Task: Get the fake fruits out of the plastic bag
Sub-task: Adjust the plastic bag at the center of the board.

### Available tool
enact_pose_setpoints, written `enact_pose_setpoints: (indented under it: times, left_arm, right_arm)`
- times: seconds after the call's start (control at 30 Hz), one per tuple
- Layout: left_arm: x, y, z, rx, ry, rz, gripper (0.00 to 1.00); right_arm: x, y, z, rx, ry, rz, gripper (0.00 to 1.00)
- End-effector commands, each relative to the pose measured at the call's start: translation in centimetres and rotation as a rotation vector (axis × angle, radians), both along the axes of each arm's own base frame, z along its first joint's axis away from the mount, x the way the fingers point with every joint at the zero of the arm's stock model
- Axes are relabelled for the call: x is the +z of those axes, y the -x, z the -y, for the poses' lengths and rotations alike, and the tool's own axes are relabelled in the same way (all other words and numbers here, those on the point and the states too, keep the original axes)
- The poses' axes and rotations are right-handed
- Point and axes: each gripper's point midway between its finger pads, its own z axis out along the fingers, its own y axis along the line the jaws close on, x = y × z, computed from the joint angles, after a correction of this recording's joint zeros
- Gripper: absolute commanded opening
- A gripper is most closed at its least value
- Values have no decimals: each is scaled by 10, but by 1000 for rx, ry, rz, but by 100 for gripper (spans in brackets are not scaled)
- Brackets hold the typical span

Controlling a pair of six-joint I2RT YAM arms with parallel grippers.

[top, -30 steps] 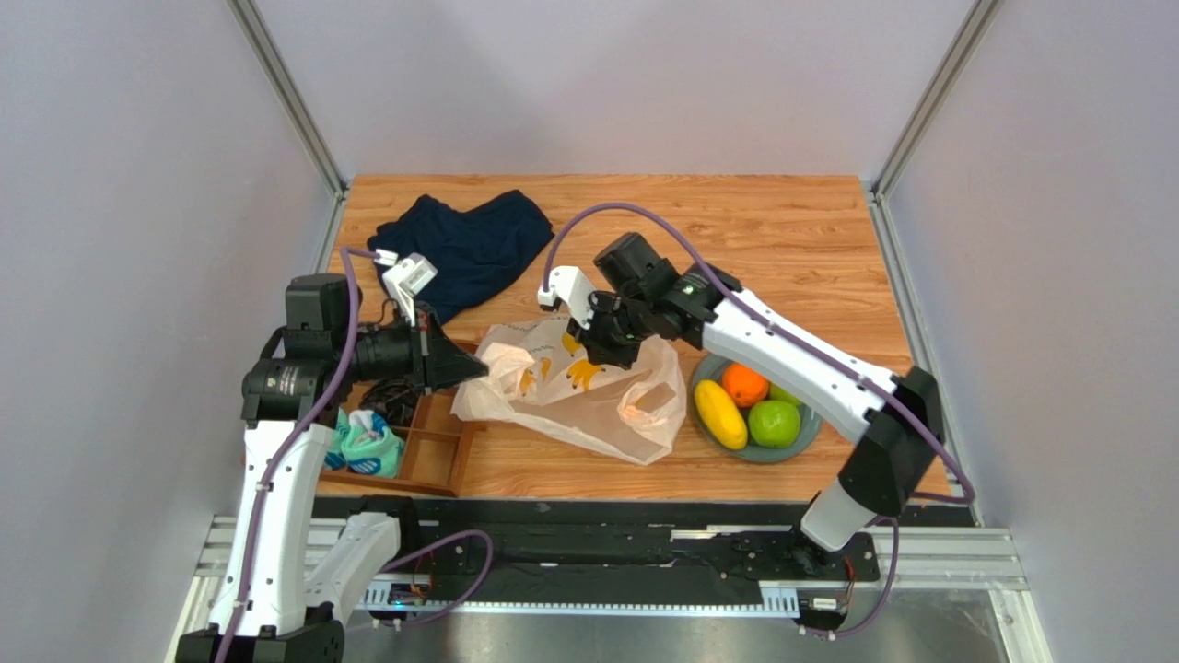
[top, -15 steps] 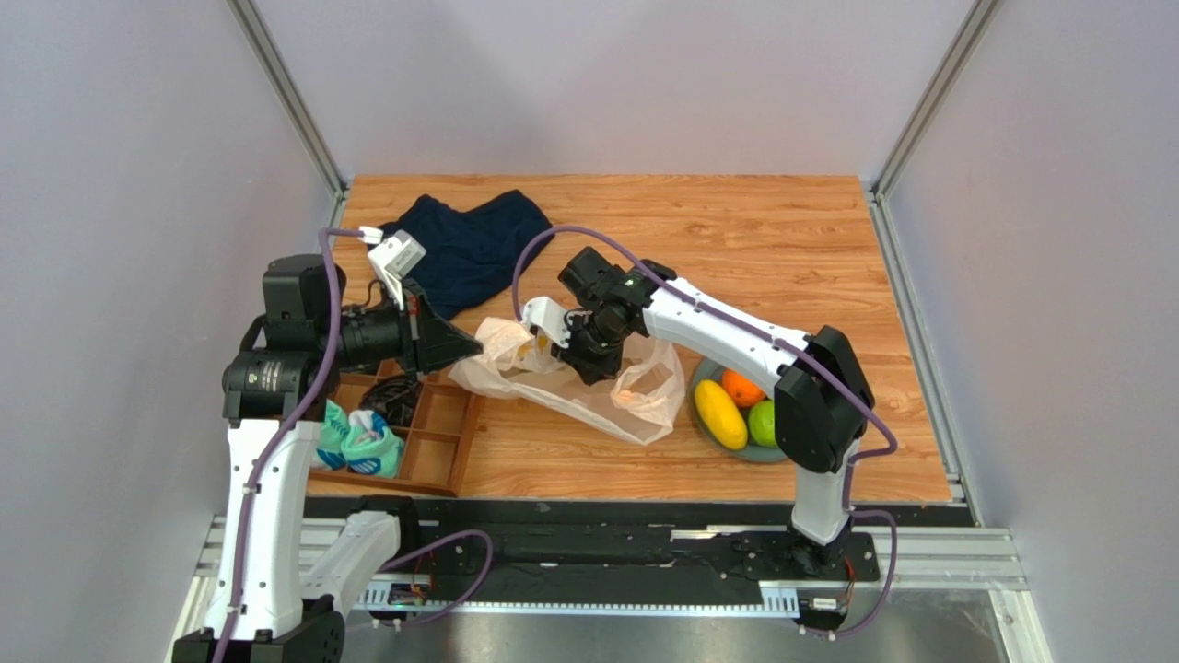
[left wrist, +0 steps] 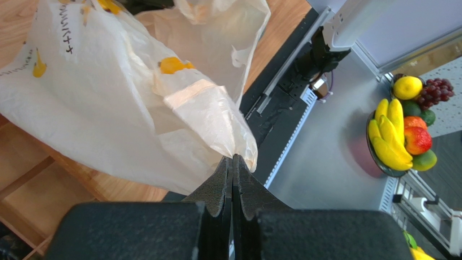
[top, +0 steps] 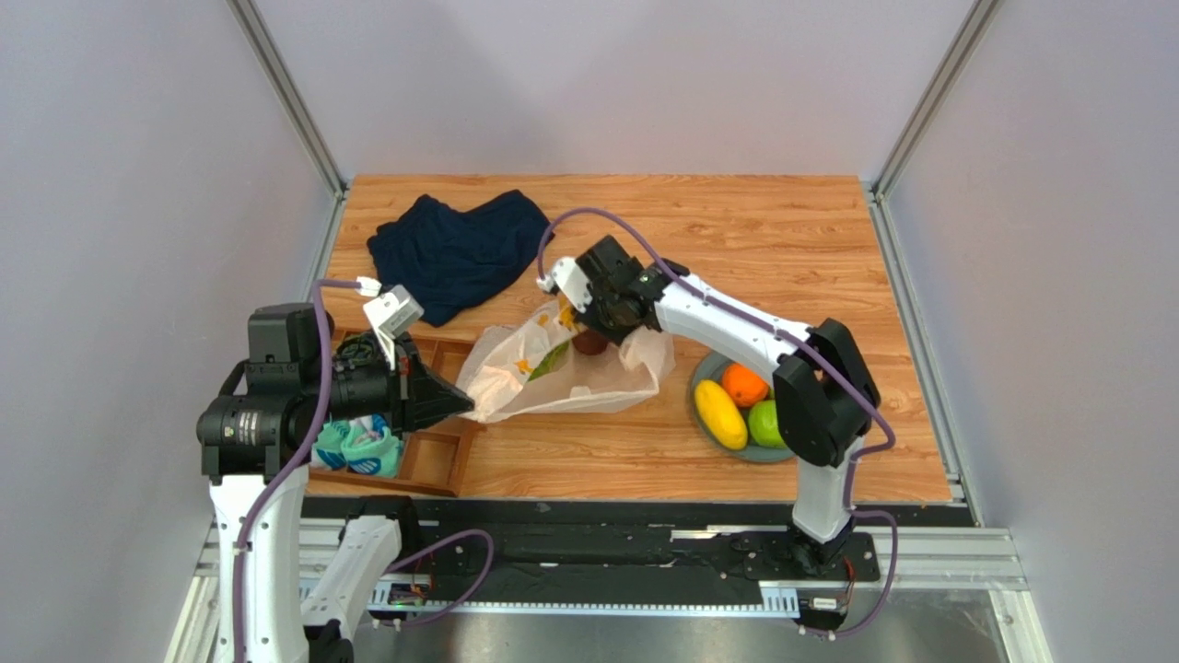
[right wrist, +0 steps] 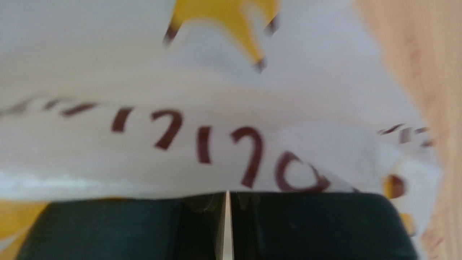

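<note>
The plastic bag (top: pixel 581 384) lies crumpled at the table's middle, cream-white with yellow marks (left wrist: pixel 108 97) and dark lettering (right wrist: pixel 217 108). My left gripper (top: pixel 454 401) is shut on the bag's near-left corner, with film bunched at its tips (left wrist: pixel 233 157). My right gripper (top: pixel 598 329) is at the bag's far edge. Its jaws are almost together and the film lies across their tips (right wrist: pixel 226 194). A green fruit (top: pixel 551 362) shows through the bag. A red fruit (top: pixel 592 344) sits by the right gripper. An orange (top: pixel 745 383), a yellow fruit (top: pixel 718 413) and a green apple (top: pixel 768 423) lie in a grey bowl (top: pixel 700 376).
A wooden compartment tray (top: pixel 440 449) sits at the near left with teal socks (top: pixel 357 445) in it. A navy cloth (top: pixel 457 252) lies at the far left. Off the table, the left wrist view shows another fruit bowl (left wrist: pixel 398 135).
My left arm has drawn back toward the near left, pulling the bag's corner along. The right gripper shifted to the bag's far edge. The bag sank flatter, and the red fruit came into view.
</note>
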Motion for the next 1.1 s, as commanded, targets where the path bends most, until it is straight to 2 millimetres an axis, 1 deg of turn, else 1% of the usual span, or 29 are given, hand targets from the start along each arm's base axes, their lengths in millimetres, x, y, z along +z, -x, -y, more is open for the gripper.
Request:
enact_pose_setpoints:
  times: [0.0, 0.03, 0.07, 0.1, 0.17, 0.2, 0.23, 0.27, 0.3, 0.33, 0.37, 0.4, 0.43, 0.5, 0.57, 0.63, 0.67, 0.7, 0.77, 0.8, 0.87, 0.9, 0.97, 1.0, 1.07]
  left_arm:
    - [0, 52, 10, -95, 75, -112, 0]
    - [-1, 57, 10, -108, 74, -98, 0]
    - [-3, 62, 11, -107, 78, -97, 0]
    - [-13, 62, 10, -100, 84, -132, 0]
    - [-20, 61, 11, -90, 99, -138, 0]
    - [-24, 53, 12, -87, 110, -132, 0]
    - [-24, 49, 12, -74, 117, -142, 0]
    - [-26, 44, 11, -68, 117, -146, 0]
    - [-26, 37, 10, -59, 106, -121, 0]
    - [-25, 33, 9, -49, 105, -116, 0]
    - [-24, 29, 9, -44, 101, -104, 0]
    - [-22, 23, 7, -33, 89, -78, 0]
    - [-21, 22, 7, -30, 87, -77, 0]
    - [-22, 19, 6, -22, 76, -67, 0]
    - [-24, 19, 5, -15, 65, -60, 0]
    - [-24, 20, 5, -16, 65, -59, 0]
    - [-26, 20, 4, -12, 64, -63, 0]
    - [-26, 19, 4, -12, 62, -63, 0]
    - [-27, 20, 4, -14, 62, -68, 0]
    - [-28, 21, 4, -17, 61, -69, 0]
    - [-27, 22, 5, -22, 67, -73, 0]
    - [-27, 22, 5, -24, 70, -75, 0]
    - [-28, 22, 6, -26, 72, -78, 0]
    - [-27, 23, 6, -28, 75, -79, 0]
    - [-27, 23, 6, -25, 73, -82, 0]
  right_arm:
    - [28, 68, 20, 3, -27, -23, 8]
    - [33, 80, 29, 17, -38, -14, 8]
    - [34, 85, 29, 30, -50, -9, 8]
    - [35, 87, 25, 48, -66, -2, 8]
    - [31, 83, 15, 55, -67, -3, 8]
    - [28, 80, 9, 56, -63, -8, 8]
    - [16, 75, 4, 58, -35, -28, 8]
    - [23, 67, -6, 63, -50, -15, 9]
    - [23, 62, -11, 64, -51, -12, 9]
    - [12, 58, -15, 73, -26, -25, 9]
    - [17, 52, -21, 77, -35, -13, 9]
    - [14, 55, -26, 98, -48, -41, 9]
    - [7, 54, -29, 107, -39, -58, 8]
    - [8, 56, -34, 128, -49, -80, 6]
    - [5, 57, -35, 130, -53, -96, 5]
    - [2, 56, -37, 120, -53, -97, 9]
    - [3, 53, -38, 108, -59, -87, 14]
    - [1, 48, -36, 89, -42, -70, 26]
    - [-1, 41, -35, 72, -31, -42, 34]
    - [-3, 35, -31, 49, -6, -16, 41]
    - [-7, 30, -30, 37, 10, -8, 46]
    - [-15, 29, -28, 23, 28, -16, 50]
    - [-19, 27, -29, 1, 29, -27, 54]
    - [-26, 29, -29, -10, 33, -46, 54]
    - [-34, 30, -29, -15, 38, -65, 56]
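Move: Inside the plastic bag's mouth, the green fruit lies about 9 cm left of the right hand, level with it fore and aft and some 5 cm lower. The brown fruit is about 2 cm left of that hand and also level; the plate lies 22 cm right and 8 cm back. From the left hand, which already holds the bag's corner, the green fruit is roughly 20 cm ahead, 10 cm right and 24 cm down; the wooden tray is 15 cm ahead and 12 cm left. Dragging back about 9 cm and some 4 cm right, the right hand then turns left and slightly forward inside the bag's mouth, ends about 3 cm lower than it began, nearer the green fruit, and spreads its nearly shut fingers to half open. The left hand keeps its pinch on the bag's corner and eases down and back some 3 cm, then holds. ##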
